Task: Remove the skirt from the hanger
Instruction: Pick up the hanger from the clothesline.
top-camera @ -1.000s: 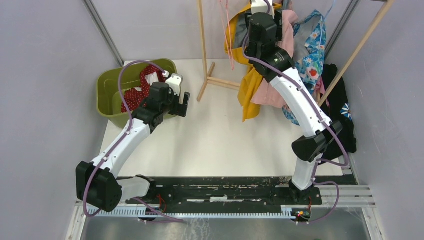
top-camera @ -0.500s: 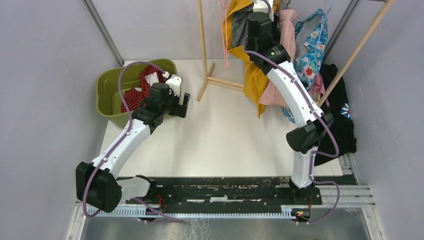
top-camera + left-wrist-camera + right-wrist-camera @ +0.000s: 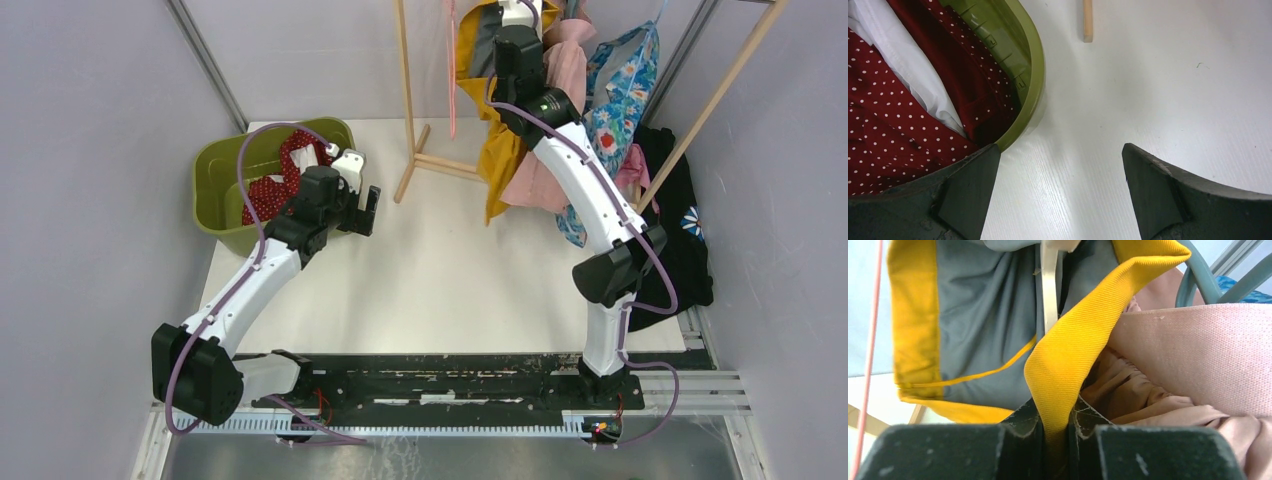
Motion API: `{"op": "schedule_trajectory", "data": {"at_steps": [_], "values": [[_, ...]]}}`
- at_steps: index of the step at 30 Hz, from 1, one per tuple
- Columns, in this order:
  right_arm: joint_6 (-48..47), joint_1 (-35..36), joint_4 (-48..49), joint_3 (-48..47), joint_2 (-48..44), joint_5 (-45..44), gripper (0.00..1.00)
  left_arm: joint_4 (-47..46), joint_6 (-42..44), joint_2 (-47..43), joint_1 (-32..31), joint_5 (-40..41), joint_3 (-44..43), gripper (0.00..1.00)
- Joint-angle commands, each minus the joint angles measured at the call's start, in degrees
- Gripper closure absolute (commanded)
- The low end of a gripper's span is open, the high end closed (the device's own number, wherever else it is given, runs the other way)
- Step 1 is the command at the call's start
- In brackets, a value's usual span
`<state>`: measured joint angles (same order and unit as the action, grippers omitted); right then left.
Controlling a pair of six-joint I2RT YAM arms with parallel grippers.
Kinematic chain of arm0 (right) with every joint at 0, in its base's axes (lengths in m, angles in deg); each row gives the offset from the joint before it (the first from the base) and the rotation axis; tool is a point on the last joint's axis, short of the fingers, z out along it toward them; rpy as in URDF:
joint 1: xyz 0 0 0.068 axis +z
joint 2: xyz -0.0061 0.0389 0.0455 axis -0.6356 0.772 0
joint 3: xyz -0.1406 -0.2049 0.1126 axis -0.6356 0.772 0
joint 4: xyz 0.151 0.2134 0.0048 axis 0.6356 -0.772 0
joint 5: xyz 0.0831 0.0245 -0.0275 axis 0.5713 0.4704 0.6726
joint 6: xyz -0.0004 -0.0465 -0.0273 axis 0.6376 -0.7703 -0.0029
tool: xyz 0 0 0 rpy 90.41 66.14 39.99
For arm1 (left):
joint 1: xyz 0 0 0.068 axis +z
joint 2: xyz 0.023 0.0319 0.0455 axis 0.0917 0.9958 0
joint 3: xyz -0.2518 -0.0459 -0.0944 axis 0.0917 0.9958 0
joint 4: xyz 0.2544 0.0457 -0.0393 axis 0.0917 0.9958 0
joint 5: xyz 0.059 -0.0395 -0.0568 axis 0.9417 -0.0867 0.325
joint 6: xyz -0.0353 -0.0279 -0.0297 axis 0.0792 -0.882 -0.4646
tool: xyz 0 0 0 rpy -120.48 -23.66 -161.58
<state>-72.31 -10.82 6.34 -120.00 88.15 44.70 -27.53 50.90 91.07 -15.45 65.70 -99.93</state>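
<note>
The skirt [image 3: 497,160] is yellow with a grey lining and hangs from the wooden rack at the back. In the right wrist view a fold of the skirt [image 3: 1083,340] runs down between my right gripper's [image 3: 1054,412] jaws, which are shut on it. A white hanger strip [image 3: 1049,285] shows above, against the grey lining. From the top view my right gripper [image 3: 517,20] is high up among the hanging clothes. My left gripper [image 3: 368,210] stands open and empty over the table beside the green tub; in the wrist view the left gripper [image 3: 1058,165] holds nothing.
A green tub [image 3: 215,175] holds a red polka-dot garment [image 3: 270,190] at the left. The wooden rack [image 3: 405,90] stands at the back. A pink garment [image 3: 545,180] and a blue floral one hang at the right, and a black one lies on the table there.
My right gripper moved down among the hanging clothes and closed on a fold of the yellow skirt. The skirt swung slightly. The left arm has not moved.
</note>
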Motion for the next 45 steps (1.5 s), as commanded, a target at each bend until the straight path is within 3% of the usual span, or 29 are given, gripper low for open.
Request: {"op": "schedule_trajectory", "data": {"at_steps": [1,5,13,19,27,39,45], "values": [[0.8,-0.7,4.5,2.1,-2.4,0.2,0.99,-1.1,1.0,-0.9,-0.1,1.0,0.7,0.01],[-0.6,-0.7,7.0,3.0,-2.9,0.3,0.99,-1.4,1.0,-0.9,-0.1,0.8,0.9,0.01],[-13.6,-0.6,22.0,4.7,-3.7,-2.0,0.99,-1.5,0.9,-0.9,-0.1,0.7,1.0,0.01],[-18.3,-0.3,27.2,3.8,-6.5,-0.8,0.99,-1.4,1.0,-0.3,-0.1,0.4,-0.1,0.01],[-23.3,1.9,35.6,10.5,-11.9,0.0,0.99,-1.3,0.7,1.2,-0.1,-0.6,-1.1,0.01],[-32.8,2.6,42.0,8.4,-11.1,-0.2,0.99,-1.4,0.6,2.4,-0.1,-0.9,-1.6,0.01],[-31.5,2.6,38.0,9.1,-8.9,-2.9,0.99,-1.4,0.7,2.3,-0.1,-0.7,-1.4,0.01]]}}
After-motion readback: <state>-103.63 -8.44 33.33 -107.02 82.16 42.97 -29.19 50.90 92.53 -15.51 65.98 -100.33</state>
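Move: The hanger to be picked up stands inside the yellow skirt, about 7 cm ahead of the right hand and 5 cm above it; the fingers are already shut on the skirt's waistband. The pink skirt lies roughly 8 cm right and 6 cm ahead at the same height, its green hanger some 11 cm right, 11 cm ahead and 7 cm up. From the left hand, the hanger is about 24 cm ahead, 23 cm right and 28 cm higher. The yellow waistband stays pinched between the right fingertips as the right hand first eases about 1 cm forward, then raises it some 5 cm while drawing back a couple. On the way the wrist rolls about 20 degrees, left side dipping, and the fingers tip slightly upward. ##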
